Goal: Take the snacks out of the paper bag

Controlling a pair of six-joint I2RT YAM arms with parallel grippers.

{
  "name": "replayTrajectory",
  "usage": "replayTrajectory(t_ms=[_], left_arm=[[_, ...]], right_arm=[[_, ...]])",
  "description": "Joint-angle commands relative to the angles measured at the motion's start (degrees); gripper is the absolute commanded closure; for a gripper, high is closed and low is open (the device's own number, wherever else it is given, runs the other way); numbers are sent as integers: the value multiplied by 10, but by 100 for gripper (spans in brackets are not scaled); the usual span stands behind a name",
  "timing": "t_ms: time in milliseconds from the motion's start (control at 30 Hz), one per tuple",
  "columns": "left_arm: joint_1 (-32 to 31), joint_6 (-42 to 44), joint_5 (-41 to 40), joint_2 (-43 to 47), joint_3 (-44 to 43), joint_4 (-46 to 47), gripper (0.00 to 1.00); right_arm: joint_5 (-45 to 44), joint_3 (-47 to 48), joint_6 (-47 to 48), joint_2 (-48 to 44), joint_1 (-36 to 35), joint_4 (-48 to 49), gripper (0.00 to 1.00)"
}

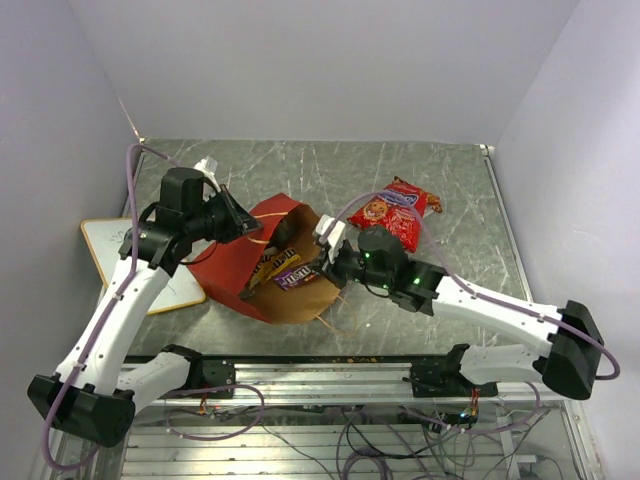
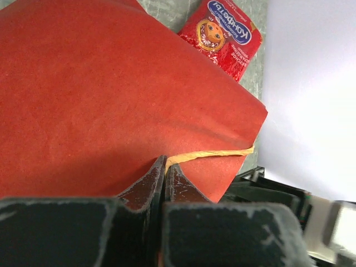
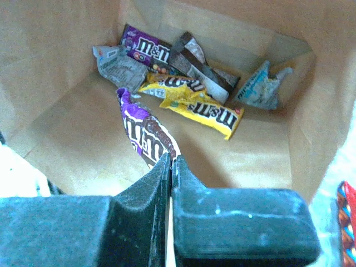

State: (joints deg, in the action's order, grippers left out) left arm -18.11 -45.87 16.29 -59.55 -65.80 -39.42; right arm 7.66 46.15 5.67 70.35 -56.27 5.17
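Observation:
The paper bag lies on its side, mouth toward the right arm. My left gripper is shut on the bag's twisted paper handle at the upper red panel, holding the mouth up. My right gripper reaches into the bag and is shut on the end of a purple candy packet. Deeper inside lie another purple packet, yellow packets, a brown one and a pale blue one. The red chip bag lies on the table outside, behind the right gripper.
A wood-framed whiteboard lies at the left, partly under the left arm. The table's metal rail runs along the near edge. White walls close in the back and both sides.

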Motion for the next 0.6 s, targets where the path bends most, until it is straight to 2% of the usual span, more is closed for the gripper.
replayTrajectory(t_ms=[0,100,267,433,567], left_arm=[[-2,8,-3,-3,-6,-11,93],[-1,23,8,-11,-2,-13,93],[-2,35,21,-23,0,-18,93],[-2,26,33,-19,19,1,93],[-2,30,32,-16,23,-10,93]], right_arm=[[-41,90,-53,-37,-1,-210,100],[-47,171,-27,-49,-1,-322,100],[-142,262,-48,-83,-1,-430,100],[-178,305,-84,-108,-1,-458,100],[-261,308,-166,-118,-1,-450,100]])
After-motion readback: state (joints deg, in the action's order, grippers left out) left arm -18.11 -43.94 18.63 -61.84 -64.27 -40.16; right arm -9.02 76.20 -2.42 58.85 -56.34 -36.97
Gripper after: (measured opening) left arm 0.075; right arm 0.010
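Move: The red snack bag, already out on the table on the side I am carrying to, lies about 22 cm ahead of my right hand, 24 cm to its right and 17 cm below. The paper bag's middle is some 11 cm to this hand's left, 4 cm farther out and 9 cm lower; the yellow M&M's inside lie roughly 6 cm ahead, 10 cm left, 15 cm down. From my left hand the red snack bag is about 16 cm ahead, 36 cm right and 25 cm below. Keeping the purple M&M's pack pinched by its end, I lift my right hand about 15 cm and swing it some 9 cm to the right, away from the paper bag's mouth, the wrist turning clockwise by nearly 20 degrees. My left hand keeps its hold on the bag's handle and sinks a couple of centimetres. ##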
